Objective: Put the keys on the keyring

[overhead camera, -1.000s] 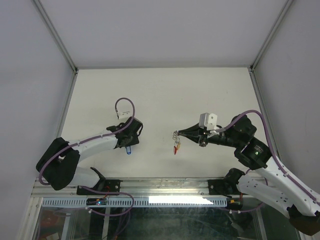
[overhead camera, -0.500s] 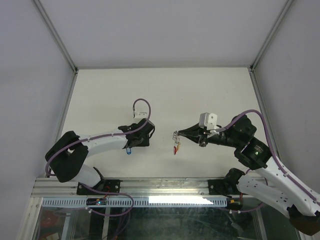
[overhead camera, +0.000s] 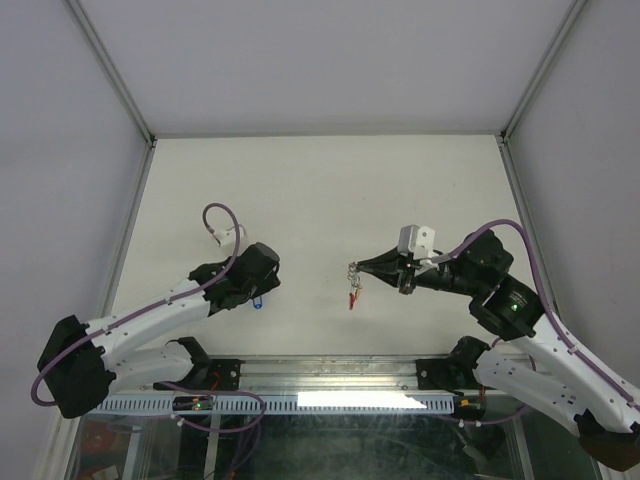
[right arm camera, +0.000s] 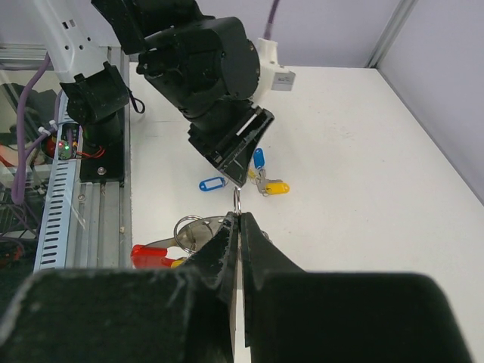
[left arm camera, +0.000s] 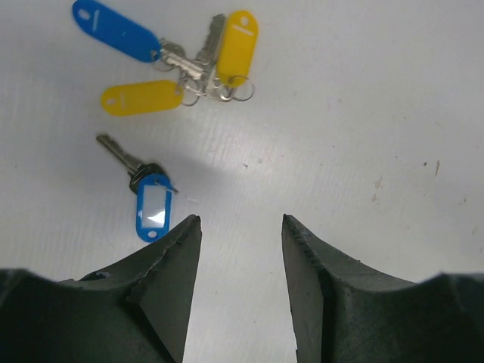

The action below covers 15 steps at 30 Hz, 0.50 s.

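Observation:
Three keys lie bunched on the white table, with a blue tag (left arm camera: 113, 29) and two yellow tags (left arm camera: 237, 45) (left arm camera: 141, 97). A separate key with a blue tag (left arm camera: 151, 204) lies nearer my left gripper (left arm camera: 242, 219), just left of its left finger. That gripper is open over bare table with nothing between its jaws. From above, only the blue tag (overhead camera: 258, 301) shows beside the left gripper (overhead camera: 265, 288). My right gripper (right arm camera: 240, 215) is shut on a thin metal ring of the keyring (right arm camera: 193, 228). Its red piece (right arm camera: 150, 255) hangs below, and the keyring (overhead camera: 351, 296) is held off the table in mid-scene.
A metal rail (overhead camera: 330, 372) with cable ducting runs along the near table edge. Grey walls with aluminium posts (overhead camera: 112, 75) close the table on three sides. In the right wrist view the left arm's black wrist (right arm camera: 215, 68) stands over the keys.
The left arm rose, and its jaws opened wider. The right arm and the keyring stayed still.

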Tool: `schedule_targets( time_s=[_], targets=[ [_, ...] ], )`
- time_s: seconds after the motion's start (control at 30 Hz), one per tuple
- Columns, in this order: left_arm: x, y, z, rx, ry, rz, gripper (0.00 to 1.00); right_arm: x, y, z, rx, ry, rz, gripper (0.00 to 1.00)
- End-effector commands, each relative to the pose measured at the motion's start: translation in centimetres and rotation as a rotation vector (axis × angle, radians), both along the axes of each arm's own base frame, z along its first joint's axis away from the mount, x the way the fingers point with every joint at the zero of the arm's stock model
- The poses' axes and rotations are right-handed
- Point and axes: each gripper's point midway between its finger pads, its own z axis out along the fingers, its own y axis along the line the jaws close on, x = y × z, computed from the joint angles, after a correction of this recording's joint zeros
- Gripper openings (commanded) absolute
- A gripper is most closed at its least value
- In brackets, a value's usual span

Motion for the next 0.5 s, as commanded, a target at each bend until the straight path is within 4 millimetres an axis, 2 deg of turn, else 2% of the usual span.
schedule_targets(
  time_s=[0.0, 0.13, 0.47],
  targets=[
    [-0.9, 1.9, -0.9, -0.135, 0.06, 0.338, 0.46, -0.1, -0.1, 1.8, 0.059, -0.029, -0.011, 0.0],
    [-1.1, 2.3, -1.5, -0.086, 0.117, 0.415, 0.46, -0.2, -0.2, 1.9, 0.06, -0.033, -0.01, 0.0],
    [-0.4, 3.2, -2.5, -0.085, 0.111, 0.512, 0.43, -0.2, -0.2, 1.8, 0.064, -0.013, -0.014, 0.0]
  ],
)
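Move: The left hand, empty and about half open, has the blue-tagged key roughly 6 cm to its left, 1 cm back and 7 cm below. The pile of yellow- and blue-tagged keys lies about 8 cm ahead, 5 cm left and just as far down. From the right hand, which holds the keyring, the blue-tagged key is some 26 cm left, 4 cm ahead and 31 cm below. Left hand sinks and shifts left and back, about 5 cm, towards the blue-tagged key, turning counter-clockwise some 25 degrees. ##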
